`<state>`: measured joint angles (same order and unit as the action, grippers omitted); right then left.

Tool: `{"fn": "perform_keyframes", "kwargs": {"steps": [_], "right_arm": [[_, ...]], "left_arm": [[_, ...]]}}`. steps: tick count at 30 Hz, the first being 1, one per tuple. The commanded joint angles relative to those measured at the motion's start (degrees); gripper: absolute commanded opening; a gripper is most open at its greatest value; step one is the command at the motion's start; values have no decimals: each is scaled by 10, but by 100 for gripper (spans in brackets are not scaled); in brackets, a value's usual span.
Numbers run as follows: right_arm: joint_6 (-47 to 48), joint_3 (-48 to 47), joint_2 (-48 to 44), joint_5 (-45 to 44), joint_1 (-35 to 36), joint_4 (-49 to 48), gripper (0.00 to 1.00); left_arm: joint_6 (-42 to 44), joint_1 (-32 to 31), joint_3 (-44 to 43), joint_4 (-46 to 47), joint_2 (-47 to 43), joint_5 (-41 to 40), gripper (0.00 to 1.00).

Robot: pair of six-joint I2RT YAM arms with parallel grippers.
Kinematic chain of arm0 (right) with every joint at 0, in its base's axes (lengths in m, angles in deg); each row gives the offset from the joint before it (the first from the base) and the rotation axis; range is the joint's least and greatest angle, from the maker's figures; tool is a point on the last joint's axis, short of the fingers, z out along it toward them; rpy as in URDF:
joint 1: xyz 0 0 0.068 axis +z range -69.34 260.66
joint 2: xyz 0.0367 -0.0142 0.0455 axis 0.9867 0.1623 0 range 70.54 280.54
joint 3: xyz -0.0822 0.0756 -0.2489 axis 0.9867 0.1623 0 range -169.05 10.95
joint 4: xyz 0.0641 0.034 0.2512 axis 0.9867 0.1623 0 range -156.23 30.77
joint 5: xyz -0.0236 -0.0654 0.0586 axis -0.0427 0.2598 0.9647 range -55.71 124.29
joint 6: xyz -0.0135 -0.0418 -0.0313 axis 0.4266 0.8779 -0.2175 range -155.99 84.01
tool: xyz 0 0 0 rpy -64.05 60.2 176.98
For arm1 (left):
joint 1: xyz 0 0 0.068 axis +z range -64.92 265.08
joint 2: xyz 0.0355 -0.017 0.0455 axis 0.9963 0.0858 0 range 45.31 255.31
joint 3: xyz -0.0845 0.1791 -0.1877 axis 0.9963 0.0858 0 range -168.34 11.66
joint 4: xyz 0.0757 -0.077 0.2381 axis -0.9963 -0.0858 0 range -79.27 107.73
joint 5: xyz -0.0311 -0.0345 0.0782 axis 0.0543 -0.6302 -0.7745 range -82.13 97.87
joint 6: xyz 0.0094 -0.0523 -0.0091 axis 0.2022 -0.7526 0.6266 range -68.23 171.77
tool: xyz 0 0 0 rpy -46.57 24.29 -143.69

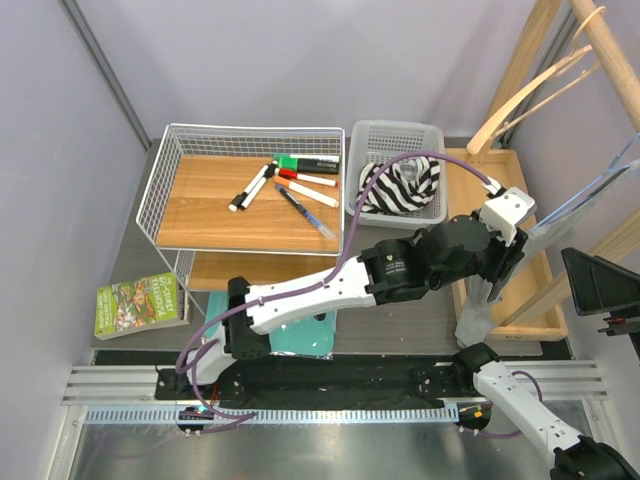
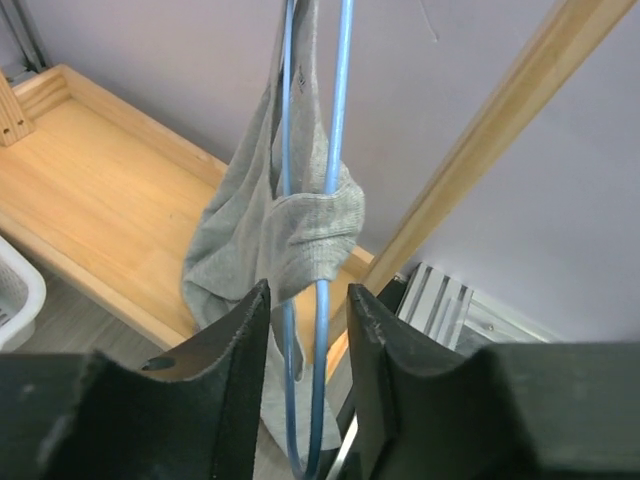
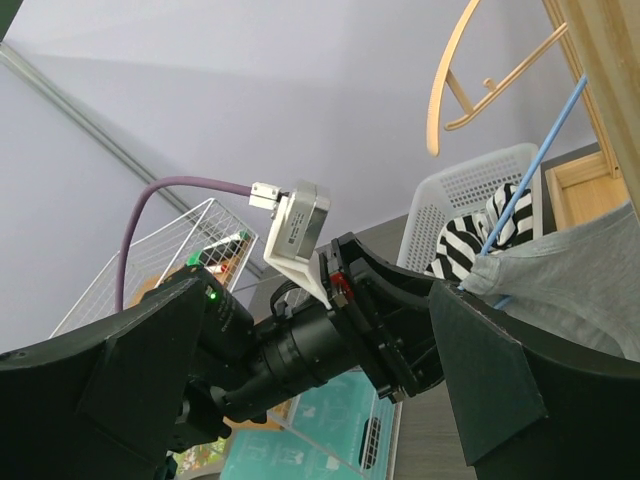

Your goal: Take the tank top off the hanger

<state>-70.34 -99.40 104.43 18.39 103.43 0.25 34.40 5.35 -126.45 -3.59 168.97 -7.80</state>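
A grey tank top (image 2: 268, 232) hangs bunched on a thin blue wire hanger (image 2: 335, 120) beside the wooden rack. The hanger's lower loop runs down between the fingers of my left gripper (image 2: 308, 292), whose jaws stand narrowly apart with a gap on each side of the wires. From above, the left gripper (image 1: 506, 266) reaches across to the right, with the tank top (image 1: 476, 314) drooping below it and the hanger (image 1: 585, 195) slanting up to the right. My right gripper (image 3: 320, 300) is open wide and empty, close beside the tank top (image 3: 575, 275).
A wooden rack (image 1: 512, 185) stands at the right with pale wooden hangers (image 1: 530, 90) above it. A grey plastic basket (image 1: 398, 135) holds a striped cloth. A white wire shelf (image 1: 250, 135) carries markers. A book (image 1: 138, 305) lies at the left.
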Motion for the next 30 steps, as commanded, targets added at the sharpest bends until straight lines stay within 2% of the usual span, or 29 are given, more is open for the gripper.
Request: {"fn": "perform_keyframes", "kwargs": {"steps": [1, 5, 6, 7, 8, 17, 30], "right_arm": [[0, -5, -2, 4, 0, 3, 100], [2, -5, -5, 3, 1, 5, 99], [2, -5, -6, 3, 1, 5, 100], [2, -5, -5, 3, 1, 5, 100], [1, -6, -5, 3, 1, 6, 100], [1, -7, -6, -5, 0, 9, 100], [-1, 16, -15, -9, 0, 5, 100]], "left_arm": [[2, 4, -28, 46, -3, 6, 28], [3, 4, -26, 56, -5, -8, 17], [3, 4, -26, 57, -6, -12, 12], [4, 4, -26, 62, -7, -16, 2], [2, 4, -26, 64, -9, -26, 0], [-32, 4, -21, 85, -51, -45, 0], [-82, -5, 36, 102, -158, 27, 0]]}}
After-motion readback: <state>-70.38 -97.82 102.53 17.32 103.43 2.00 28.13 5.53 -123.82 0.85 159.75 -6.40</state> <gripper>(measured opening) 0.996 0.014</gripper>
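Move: The near end of the blue hanger already lies between the left gripper's half-open fingers, at the hand point or about 1 cm to its right. The grey tank top hangs on it, its middle roughly 5 cm right and 12 below. The grey basket is some 25 cm ahead, 13 left and 34 down; the wooden hanger is about 22 ahead, 4 right and slightly higher. From the right hand the hanger end lies about 9 ahead, 8 left and 14 lower. Hold the left gripper nearly in place and shut its fingers on the blue hanger's near end, just short of the tank top's gathered edge. Keep that pinch and raise the hanger end about 9 cm, slowly at first and then faster, drawing it some 4 cm left away from the stand as the fingertips tilt up about 15 degrees. ##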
